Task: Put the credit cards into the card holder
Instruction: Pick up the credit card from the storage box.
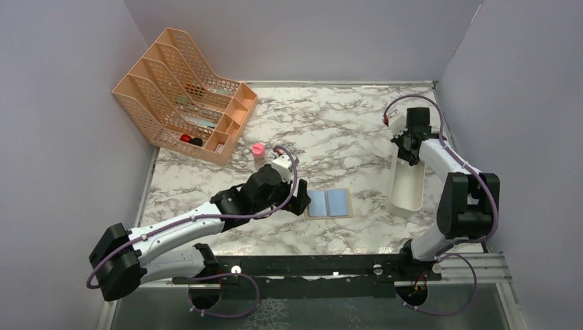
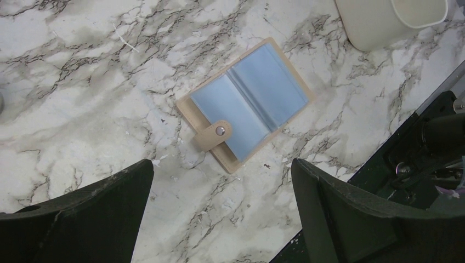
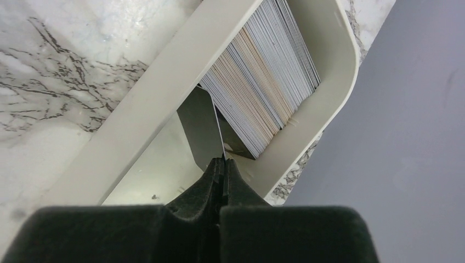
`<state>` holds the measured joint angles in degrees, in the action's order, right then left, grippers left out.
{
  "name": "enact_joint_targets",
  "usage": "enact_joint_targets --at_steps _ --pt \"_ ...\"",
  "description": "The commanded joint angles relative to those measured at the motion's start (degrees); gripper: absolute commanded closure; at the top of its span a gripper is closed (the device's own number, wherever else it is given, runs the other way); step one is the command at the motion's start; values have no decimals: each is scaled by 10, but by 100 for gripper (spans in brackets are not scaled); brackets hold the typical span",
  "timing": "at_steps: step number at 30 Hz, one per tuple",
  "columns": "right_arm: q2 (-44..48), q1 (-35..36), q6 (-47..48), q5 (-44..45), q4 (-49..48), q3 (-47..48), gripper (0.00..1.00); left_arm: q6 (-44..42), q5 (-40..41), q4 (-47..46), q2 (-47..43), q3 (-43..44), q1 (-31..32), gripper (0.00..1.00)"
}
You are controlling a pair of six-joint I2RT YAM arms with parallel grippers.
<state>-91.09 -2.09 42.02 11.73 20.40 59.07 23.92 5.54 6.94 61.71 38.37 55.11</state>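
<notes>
The tan card holder (image 1: 329,203) lies open on the marble table, its light blue inside up; it also shows in the left wrist view (image 2: 248,103) with its snap tab toward me. My left gripper (image 1: 300,196) is open and empty, just left of the holder (image 2: 222,167). My right gripper (image 1: 411,148) is over the far end of the long white tray (image 1: 407,185). In the right wrist view it is shut (image 3: 222,160) on the edge of one grey card (image 3: 202,127), held next to a stack of several cards (image 3: 263,71) standing in the tray (image 3: 142,104).
A peach mesh file rack (image 1: 182,93) stands at the back left with small items in it. A small pink-capped bottle (image 1: 258,154) stands behind the left arm. Grey walls close in the left, back and right sides. A black rail (image 1: 309,265) runs along the near edge.
</notes>
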Motion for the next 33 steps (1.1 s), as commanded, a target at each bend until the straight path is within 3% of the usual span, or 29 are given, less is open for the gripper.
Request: enact_joint_targets --at_steps 1,11,25,33 --pt "29 4 -26 -11 36 28 99 -2 -11 -14 -20 -11 -3 1" --pt "73 5 -85 13 101 44 99 3 -2 -1 -34 -10 -3 1" --pt "63 5 -276 65 190 134 99 9 -1 10 -39 -10 -1 3" --pt "105 5 -370 1 198 172 99 13 26 22 -66 -14 2 3"
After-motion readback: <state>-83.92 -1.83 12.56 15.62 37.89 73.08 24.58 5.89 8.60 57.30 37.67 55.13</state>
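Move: The right fingers already pinch a credit card inside the storage box. The card holder it is bound for lies open about 31 cm to the left, 16 cm back and 7 cm below. The box's middle is some 4 cm back and 1 cm left; the card stack stands about 5 cm ahead, in line sideways, both about 3 cm lower. From the left hand, the card holder lies some 9 cm right, 3 cm ahead and 12 cm below. Keep the card pinched and lift the right gripper nearly straight up about 9 cm, drawing it out of the storage box just in front of the card stack. As it rises, turn the wrist clockwise, faster in the second half, and tilt it so its left side comes up, some 30 degrees in all. Keep the fingers shut. ##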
